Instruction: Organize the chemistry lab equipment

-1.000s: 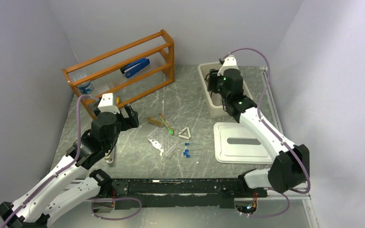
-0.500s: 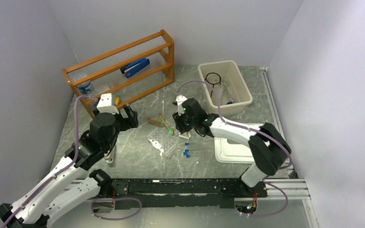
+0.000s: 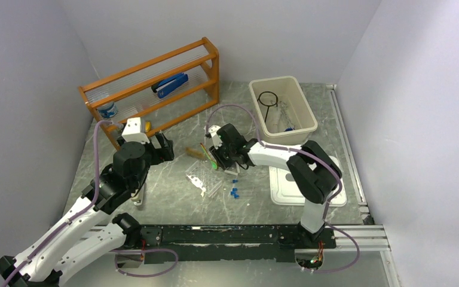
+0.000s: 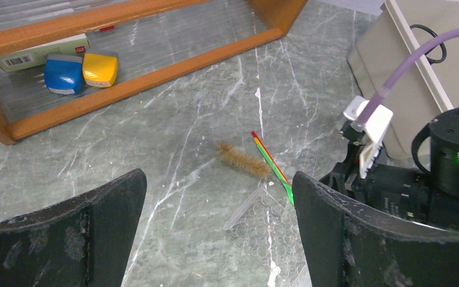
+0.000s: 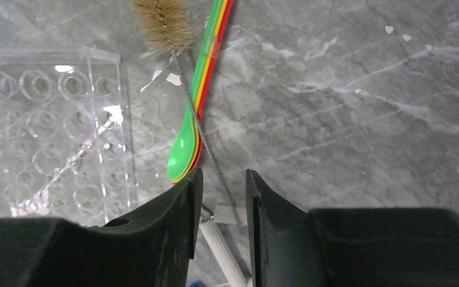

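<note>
My right gripper (image 3: 220, 156) is low over the table's middle, its jaws a narrow gap apart (image 5: 221, 179). A corner of the white triangle (image 5: 224, 212) and the brush's thin wire stem (image 5: 212, 158) lie in that gap, neither visibly pinched. Stacked green, yellow and red spoons (image 5: 186, 146) lie just left of the fingertips. The clear tube rack (image 5: 48, 119) lies flat beside them. Blue-capped tubes (image 3: 234, 192) lie nearer the arms. The black ring stand (image 3: 267, 98) rests in the beige bin (image 3: 302, 128). My left gripper (image 4: 215, 179) hangs wide open and empty above the table to the left of the brush (image 4: 243, 160) and the rack (image 4: 278, 230).
A wooden shelf (image 3: 155, 72) at the back left holds the blue stapler (image 3: 170, 85) and small blue (image 4: 64, 73) and yellow (image 4: 100, 67) items. The bin's white lid (image 3: 290, 185) lies on the right, partly under my right arm.
My right arm swung from over the bin down to the table's middle, and its jaws narrowed round the triangle's corner. The left arm stayed put.
</note>
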### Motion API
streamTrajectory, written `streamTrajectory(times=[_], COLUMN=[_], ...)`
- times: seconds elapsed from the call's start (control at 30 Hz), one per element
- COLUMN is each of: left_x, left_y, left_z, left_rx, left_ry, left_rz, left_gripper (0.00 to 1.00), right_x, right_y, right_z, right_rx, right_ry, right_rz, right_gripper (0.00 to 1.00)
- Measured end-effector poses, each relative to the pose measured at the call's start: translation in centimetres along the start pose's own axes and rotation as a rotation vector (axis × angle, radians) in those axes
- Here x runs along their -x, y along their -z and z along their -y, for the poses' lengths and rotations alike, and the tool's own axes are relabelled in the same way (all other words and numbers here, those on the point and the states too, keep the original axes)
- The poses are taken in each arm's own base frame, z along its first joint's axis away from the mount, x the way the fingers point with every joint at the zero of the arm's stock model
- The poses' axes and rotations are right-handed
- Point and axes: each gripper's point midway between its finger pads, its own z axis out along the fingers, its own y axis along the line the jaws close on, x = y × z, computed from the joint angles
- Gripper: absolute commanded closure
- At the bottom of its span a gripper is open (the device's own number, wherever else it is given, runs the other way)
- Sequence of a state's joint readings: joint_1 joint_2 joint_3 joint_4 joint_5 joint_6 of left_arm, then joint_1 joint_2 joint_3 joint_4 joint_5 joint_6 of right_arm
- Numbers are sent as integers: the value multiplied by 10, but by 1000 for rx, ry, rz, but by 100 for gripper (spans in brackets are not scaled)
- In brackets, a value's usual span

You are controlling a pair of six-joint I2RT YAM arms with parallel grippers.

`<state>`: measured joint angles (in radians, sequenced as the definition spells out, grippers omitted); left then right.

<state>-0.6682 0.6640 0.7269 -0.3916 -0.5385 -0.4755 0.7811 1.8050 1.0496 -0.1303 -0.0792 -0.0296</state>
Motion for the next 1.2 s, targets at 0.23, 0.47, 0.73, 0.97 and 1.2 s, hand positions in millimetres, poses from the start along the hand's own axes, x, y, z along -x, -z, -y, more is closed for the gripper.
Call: streamTrajectory(times=[0.23,0.47,0.73,0.97,1.2], left_x=[0,1,1,2,2], left_y=[0,1,1,2,2], left_z=[0,0,0,0,0], left_rx=[0,-1,-1,-3,-4], left_ry=[0,1,3,5,5], left_rz=[0,3,4,8,8], left_gripper=[4,4,4,4,4], right_x=[-1,-1,7,71,116], right_y=[-12,-14,-7,53,125], right_z=[2,-4,-4,-2,22], right_rx=[4,42,18,-40,-199], right_ry=[40,103,119,98,30], right_rz=[-37,-78,-56,216,478], right_gripper=[79,100,100,100,100])
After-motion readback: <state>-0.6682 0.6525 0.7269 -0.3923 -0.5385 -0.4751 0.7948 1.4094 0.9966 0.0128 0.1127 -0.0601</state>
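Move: The brush's wire handle runs right under my right fingertips, its middle about 2 cm ahead, 2 cm to the left and 2 cm below; its bristle head is some 6 cm ahead and 8 cm left. At that same table height the coloured spoons lie about 5 cm ahead and 4 cm left, the clear tube rack 5 cm back and 7 cm left, the white triangle 1 cm back and 4 cm right. From my left hand, the handle is roughly 6 cm ahead, 18 cm right and 23 cm down. I settle my right hand the last centimetre or so down onto the wire handle of the brush, shut my partly open fingers and pinch the wire. Then I lift fast, about 18 cm nearly straight up and slightly forward, tipping the fingers up some 25 degrees so the bristles swing up ahead of the hand. ##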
